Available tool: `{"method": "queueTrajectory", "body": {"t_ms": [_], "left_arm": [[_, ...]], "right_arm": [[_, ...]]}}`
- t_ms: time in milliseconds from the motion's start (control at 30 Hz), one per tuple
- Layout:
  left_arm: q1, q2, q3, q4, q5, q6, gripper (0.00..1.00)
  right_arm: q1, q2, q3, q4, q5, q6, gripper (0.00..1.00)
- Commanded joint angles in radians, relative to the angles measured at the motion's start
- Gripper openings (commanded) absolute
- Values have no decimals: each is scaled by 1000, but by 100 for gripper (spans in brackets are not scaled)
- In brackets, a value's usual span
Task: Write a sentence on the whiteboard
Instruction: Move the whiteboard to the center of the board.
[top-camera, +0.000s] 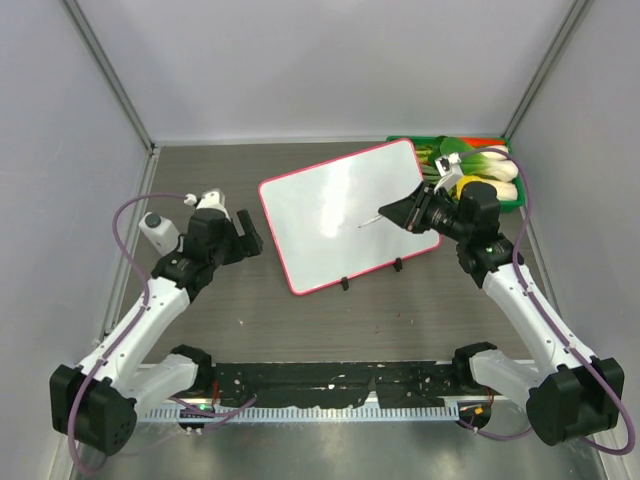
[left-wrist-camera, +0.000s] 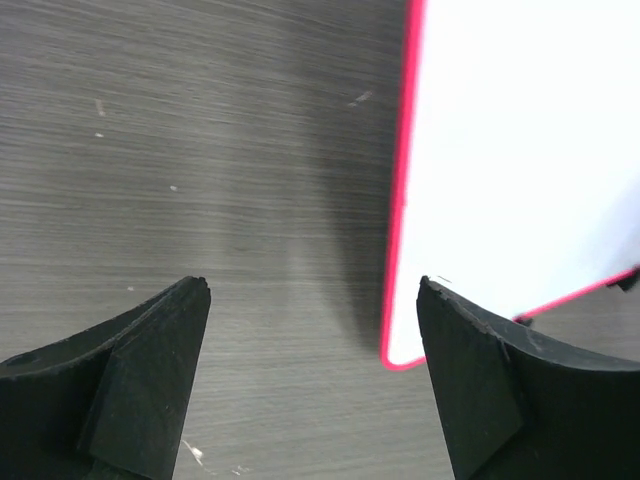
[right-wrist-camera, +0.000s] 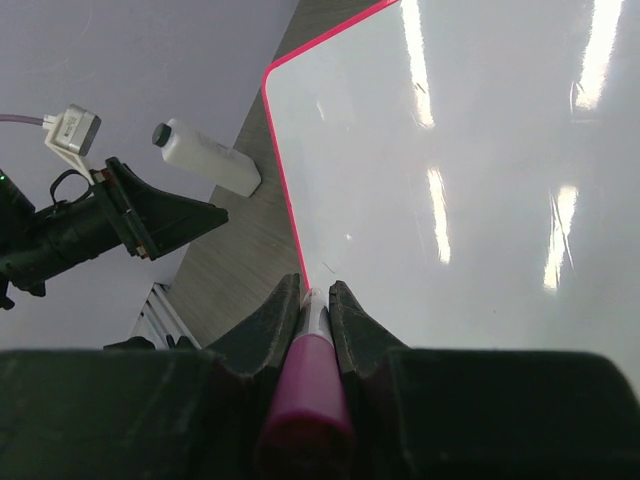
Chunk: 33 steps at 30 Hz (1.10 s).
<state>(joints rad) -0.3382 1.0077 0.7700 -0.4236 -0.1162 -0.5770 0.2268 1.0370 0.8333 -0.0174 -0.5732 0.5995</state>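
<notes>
The whiteboard (top-camera: 340, 215) lies flat and tilted in the middle of the table, pink-red framed, with two black clips (top-camera: 345, 283) on its near edge. No sentence shows on its glossy white surface (right-wrist-camera: 450, 180). My right gripper (top-camera: 405, 212) hangs over the board's right end, shut on a slim marker pen (right-wrist-camera: 310, 390) with a magenta body; its tip (top-camera: 368, 221) points at the board's middle. My left gripper (top-camera: 247, 234) stands open just left of the board, nothing between its fingers. In the left wrist view the board's near corner (left-wrist-camera: 405, 355) sits beside the right finger (left-wrist-camera: 470, 380).
A small white bottle (top-camera: 160, 232) with a dark cap stands left of the left gripper. A green tray (top-camera: 412, 141) of vegetables sits at the back right, behind the right wrist. Grey walls close in the table on three sides.
</notes>
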Motion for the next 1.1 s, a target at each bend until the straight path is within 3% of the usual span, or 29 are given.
{"method": "queueTrajectory", "body": {"t_ms": [0,233,567,833,1067], "left_arm": [[-111,-21,67,-70,-111,-46,89],[-320,84,144,-87,-218,-99,89],[-588,337,268,-44,-298,-176,89],[-755,569,386,-41,-361,-285,89],[-826,761,535,-76,-369,-322,90]], "right_arm": [[-4,-41,1,-12,24,-27,2],[-10,-58,-14,-56,64,-55,1],[-33,-74,-20,-188,234,-118,1],[-61,-107,-22,-245,332,-152,1],[-64,-121,-5,-306,426,-187,1]]}}
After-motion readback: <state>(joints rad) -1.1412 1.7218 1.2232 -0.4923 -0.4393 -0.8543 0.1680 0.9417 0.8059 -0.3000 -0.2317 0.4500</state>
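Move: The whiteboard's middle lies about 23 cm to the right of the left hand, 8 cm ahead and some 8 cm below. Along its near edge, at much the same height, sit two black clips: the left clip about 22 cm right and 6 cm back from the left hand, the right clip about 35 cm right and 2 cm back. From the right hand, the whiteboard's middle is some 8 cm ahead, 8 cm left and 19 cm lower. The whiteboard's near edge, around the left clip, is where the left hand heads: after rising slightly it sweeps about 25 cm right, drawing back and sinking, wrist turning some 20 degrees clockwise and tipping down, fingers still wide open. The right hand, still gripping the marker, shifts about 8 cm right and 5 cm down, also turning clockwise. ##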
